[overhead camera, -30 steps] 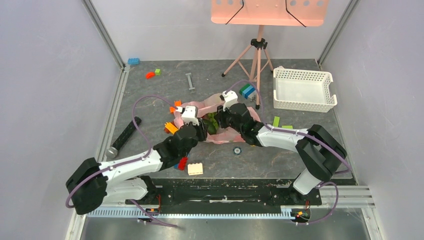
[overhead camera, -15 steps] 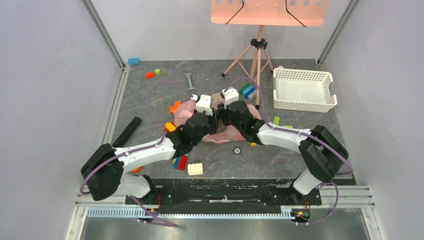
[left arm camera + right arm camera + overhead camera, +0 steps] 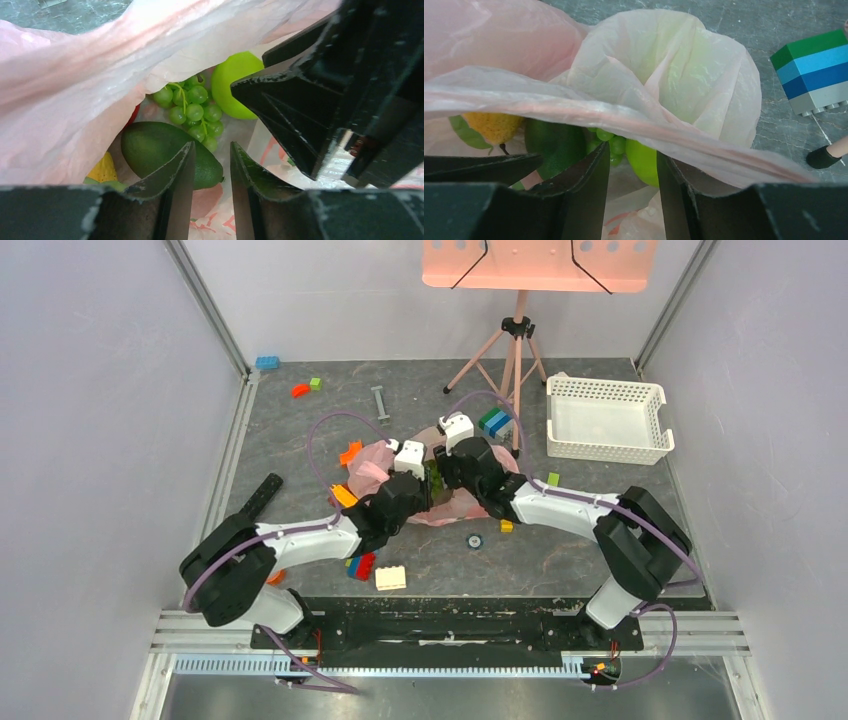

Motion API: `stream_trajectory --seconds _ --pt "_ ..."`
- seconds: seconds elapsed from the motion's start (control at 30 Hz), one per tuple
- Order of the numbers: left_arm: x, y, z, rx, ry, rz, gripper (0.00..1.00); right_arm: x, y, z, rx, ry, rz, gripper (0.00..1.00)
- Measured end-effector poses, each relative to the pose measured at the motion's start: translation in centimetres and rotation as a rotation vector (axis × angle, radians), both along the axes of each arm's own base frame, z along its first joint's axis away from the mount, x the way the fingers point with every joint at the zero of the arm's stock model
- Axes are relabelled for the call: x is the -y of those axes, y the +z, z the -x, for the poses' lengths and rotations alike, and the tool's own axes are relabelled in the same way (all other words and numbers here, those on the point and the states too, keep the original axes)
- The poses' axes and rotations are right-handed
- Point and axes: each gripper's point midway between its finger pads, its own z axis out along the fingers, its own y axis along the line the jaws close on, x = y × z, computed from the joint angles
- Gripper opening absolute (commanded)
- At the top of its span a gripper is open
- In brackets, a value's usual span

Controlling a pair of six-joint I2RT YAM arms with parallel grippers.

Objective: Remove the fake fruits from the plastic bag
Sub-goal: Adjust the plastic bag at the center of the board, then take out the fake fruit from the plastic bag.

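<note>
The pink plastic bag lies crumpled mid-table, and both grippers meet at its mouth. In the left wrist view its film arches over the fake fruits: a dark avocado, green grapes, a green apple, a lemon and a sliver of red. My left gripper is open just short of the avocado's tip, with nothing between its fingers. My right gripper is open under the bag's upper edge, facing the grapes and green apple. Its black body fills the left wrist view's right side.
A white lattice basket stands at the back right, beside a pink tripod. A blue-green block stack sits just behind the bag. Loose blocks and a black bar lie to the left and near side.
My left arm has shifted slightly right and down at the bag's mouth, meeting the right gripper. The right arm has barely shifted.
</note>
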Motion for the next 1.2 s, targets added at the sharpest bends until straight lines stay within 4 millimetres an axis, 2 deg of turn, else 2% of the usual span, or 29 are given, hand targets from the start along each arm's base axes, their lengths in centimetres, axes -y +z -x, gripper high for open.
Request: stream_trajectory --seconds 0.13,0.3,0.47,0.7,0.77,0.93,1.2 --pt "0.2 -0.3 0.0 -0.003 -0.007 0.002 0.31 0.2 -1.1 -0.1 -0.011 -0.004 0.026 0.43" --pt "0.3 -1.3 -0.1 -0.017 -0.004 -0.015 0.18 0.6 -1.9 0.0 -0.016 -0.015 0.042 0.43" --pt "0.0 -2.4 -0.1 -0.034 0.006 -0.042 0.05 2.1 -3.0 -0.1 -0.016 -0.073 0.083 0.38" --pt "-0.3 -2.3 -0.3 -0.027 0.023 -0.047 0.02 4.9 -4.3 -0.3 -0.023 -0.167 0.11 0.38" --pt "-0.4 -2.3 -0.4 -0.025 0.03 -0.049 0.02 5.8 -4.9 -0.3 -0.037 -0.19 0.116 0.43" --pt "-0.5 -2.5 -0.4 -0.027 0.035 -0.055 0.02 7.1 -6.0 0.0 -0.067 -0.22 0.117 0.64" --pt "-0.5 -3.4 -0.3 -0.053 0.039 -0.067 0.02 6.3 -6.5 0.8 -0.078 -0.146 0.054 0.76"
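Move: The plastic bag lies open under both hands, its middle about 2 cm ahead, 2 cm right and 6 cm below the left hand. From that hand the avocado is roughly 3 cm ahead, 1 cm left and 6 cm down; the grapes are 5 cm ahead, 2 cm right. The bag's right side lies some 3 cm back, 10 cm right and 6 cm below the right hand. The green-blue blocks stand about 9 cm ahead, 10 cm right and 9 cm below the right hand. The bag's right side is what the right hand makes for: fingers inside the mouth, it sweeps right and down, some 6 cm each way, turning clockwise about 10 degrees and spreading its fingers wide towards the end. Meanwhile the left hand sinks about 3.5 cm beside the avocado and shuts its fingers; what they grip can't be seen. ##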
